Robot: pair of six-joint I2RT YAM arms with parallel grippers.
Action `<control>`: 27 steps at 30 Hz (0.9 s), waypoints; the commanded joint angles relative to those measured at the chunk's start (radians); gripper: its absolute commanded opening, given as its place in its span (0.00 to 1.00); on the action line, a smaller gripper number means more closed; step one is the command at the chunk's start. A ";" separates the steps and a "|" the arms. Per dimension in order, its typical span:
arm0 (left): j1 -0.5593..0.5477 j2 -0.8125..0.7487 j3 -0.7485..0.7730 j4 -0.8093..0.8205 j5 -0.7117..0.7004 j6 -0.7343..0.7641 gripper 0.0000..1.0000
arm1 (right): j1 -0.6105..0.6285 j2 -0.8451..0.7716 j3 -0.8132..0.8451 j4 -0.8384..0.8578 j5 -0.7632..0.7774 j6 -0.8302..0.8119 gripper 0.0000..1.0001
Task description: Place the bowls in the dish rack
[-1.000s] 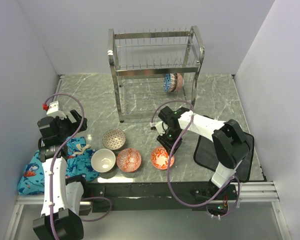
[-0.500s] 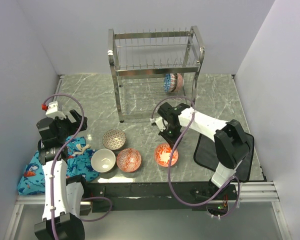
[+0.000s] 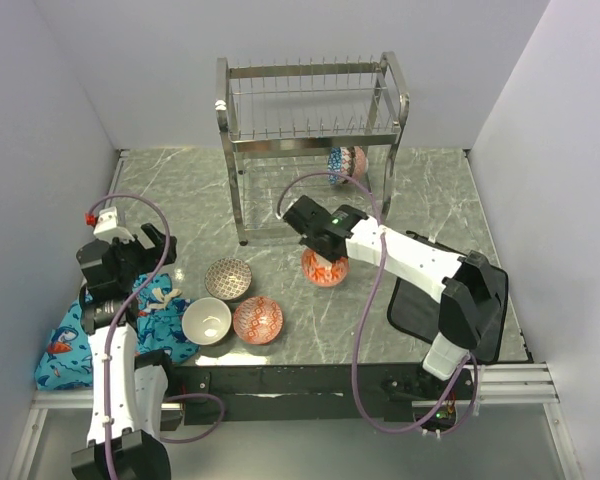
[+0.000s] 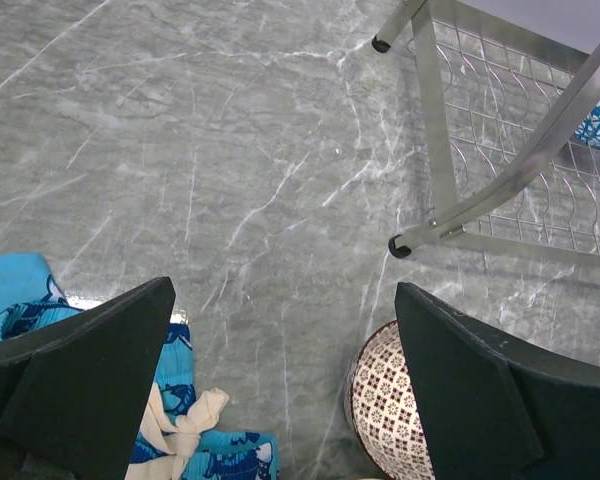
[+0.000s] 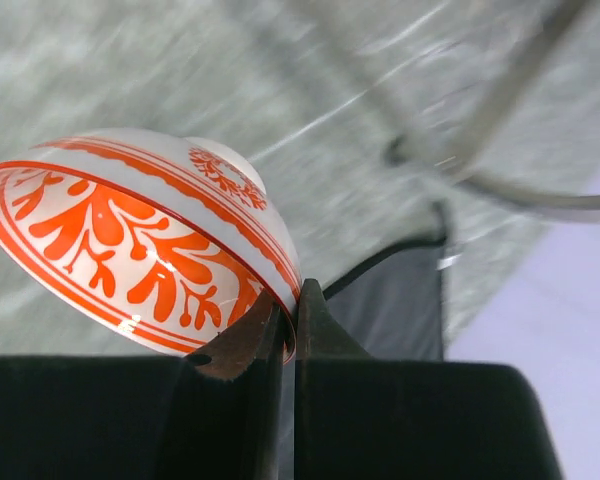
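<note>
The steel dish rack (image 3: 310, 130) stands at the back; a blue bowl (image 3: 336, 165) and a pinkish bowl (image 3: 357, 160) stand on edge in its lower tier. My right gripper (image 3: 318, 252) is shut on the rim of the red-orange bowl (image 3: 326, 269), held tilted above the table in front of the rack; the right wrist view shows the fingers (image 5: 325, 335) pinching the rim of this bowl (image 5: 140, 235). A brown-grey bowl (image 3: 228, 278), a cream-white bowl (image 3: 206, 320) and a red-patterned bowl (image 3: 257, 320) sit at the front. My left gripper (image 4: 283, 290) is open and empty, left of the brown-grey bowl (image 4: 390, 410).
A blue patterned cloth (image 3: 120, 325) lies at the front left under the left arm. A black mat (image 3: 420, 300) lies at the front right. The rack's foot and lower frame (image 4: 430, 235) show in the left wrist view. Grey walls enclose the table.
My right gripper has lifted the red-orange bowl from the front of the table and carried it back and left, toward the rack. The left arm has barely moved.
</note>
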 commanded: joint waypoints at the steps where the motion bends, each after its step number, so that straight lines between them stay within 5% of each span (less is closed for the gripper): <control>1: -0.004 -0.033 -0.017 0.033 0.023 -0.013 0.99 | 0.014 -0.002 0.058 0.262 0.375 -0.041 0.00; 14: -0.007 -0.064 -0.051 0.052 0.012 -0.020 0.99 | 0.018 0.128 -0.037 1.009 0.636 -0.526 0.00; 27: -0.007 -0.079 -0.072 0.069 0.009 -0.024 0.99 | -0.006 0.351 0.164 1.224 0.740 -0.724 0.00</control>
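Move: The orange-and-white bowl already hangs by its rim in the right fingers, clear of the table. Its free slot on the rack's lower shelf lies about 20 cm ahead of the right hand, 3 cm to its left and 3 cm lower. The blue bowl stands there 20 cm ahead and straight in line, with the pink bowl 5 cm to the blue one's right. From the idle left hand the slot is some 21 cm ahead, 37 cm right and 8 cm lower. The orange-and-white bowl, kept pinched at its rim, is carried by the right hand forward about 15 cm towards the lower shelf and the racked blue bowl. The hand climbs some 7 cm on the way, then sinks 2 cm, and drifts left over the later half. Meanwhile the wrist swings the fingers up from steeply down to nearly level, roughly 40 degrees, and rolls the hand's left side down. ##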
